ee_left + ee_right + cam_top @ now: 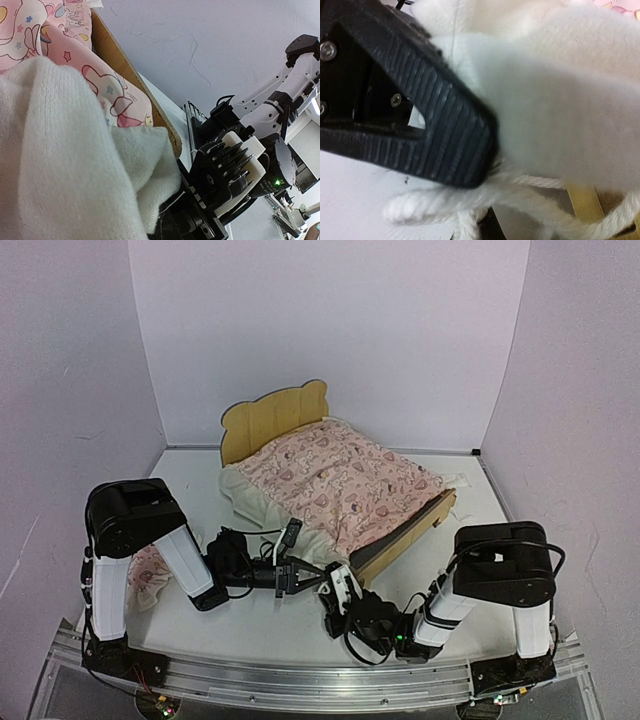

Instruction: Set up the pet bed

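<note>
The pet bed (275, 418) stands mid-table, its wavy headboard at the back left. The pink patterned blanket (340, 475) lies over it, and its white edge hangs off the near side. Both grippers meet at that near edge by the foot corner. My left gripper (303, 575) is shut on the white rope, beside the wooden rail (125, 65). My right gripper (335, 585) is shut on the white rope (560, 100), low in the right wrist view. A black ribbed finger (445, 135) presses the fleece there. The mattress is hidden under the blanket.
A small pink pillow (150, 578) lies on the table at the left, behind the left arm. The right arm's wrist body (235, 170) sits close to the left gripper. White walls enclose the table on three sides.
</note>
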Available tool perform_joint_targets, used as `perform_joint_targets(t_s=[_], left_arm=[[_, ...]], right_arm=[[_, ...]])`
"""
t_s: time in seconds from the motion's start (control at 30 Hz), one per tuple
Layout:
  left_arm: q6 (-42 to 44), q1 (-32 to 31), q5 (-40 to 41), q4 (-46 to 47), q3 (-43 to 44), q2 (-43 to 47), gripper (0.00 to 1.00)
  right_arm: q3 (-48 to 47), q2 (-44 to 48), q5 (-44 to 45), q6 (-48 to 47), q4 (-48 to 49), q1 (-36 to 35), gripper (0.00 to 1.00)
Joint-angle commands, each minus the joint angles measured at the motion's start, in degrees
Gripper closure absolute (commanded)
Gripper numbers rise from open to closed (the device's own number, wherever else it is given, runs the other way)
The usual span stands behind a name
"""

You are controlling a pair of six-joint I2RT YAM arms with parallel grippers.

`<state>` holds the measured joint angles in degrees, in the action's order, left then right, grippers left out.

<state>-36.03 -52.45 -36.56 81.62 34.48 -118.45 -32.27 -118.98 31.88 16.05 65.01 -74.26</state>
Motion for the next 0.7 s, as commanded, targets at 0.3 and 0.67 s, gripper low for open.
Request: perform_joint_targets(t_s=[0.3,0.67], left_arm=[[4.54,0.11,8.61,3.41,-6.61,11.03,1.00],[11.39,-3.18,17.36,2.86,-5.60,16.37,1.00]], right_arm=[[4.71,15.50,-10.29,8.67,-28.95,0.25,1.00],[4.45,22.42,-8.51,10.17,-42.04,0.24,1.00]])
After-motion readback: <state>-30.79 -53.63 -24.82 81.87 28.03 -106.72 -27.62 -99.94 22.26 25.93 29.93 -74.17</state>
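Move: Near the bed's closest corner the two hands almost meet, each already shut on the blanket's white trim or cord. That corner lies about 7 cm to the left hand's right, level with it fore and aft and some 5 cm below; the pink blanket's tip is about 4 cm ahead, 4 cm right and a bit lower. From the right hand, the bed corner is about 2 cm ahead and 7 cm right, the blanket's tip some 6 cm ahead and 4 cm right, both slightly higher. Pulling apart beside the bed's near corner, the right hand keeps its pinch on the white cord and draws it right and back towards itself by about 6 cm, sinking 2 cm and tipping its fingers down some 20 degrees. The left, still shut, goes the opposite way: first left, then up about 5 cm, turning slightly counter-clockwise. ##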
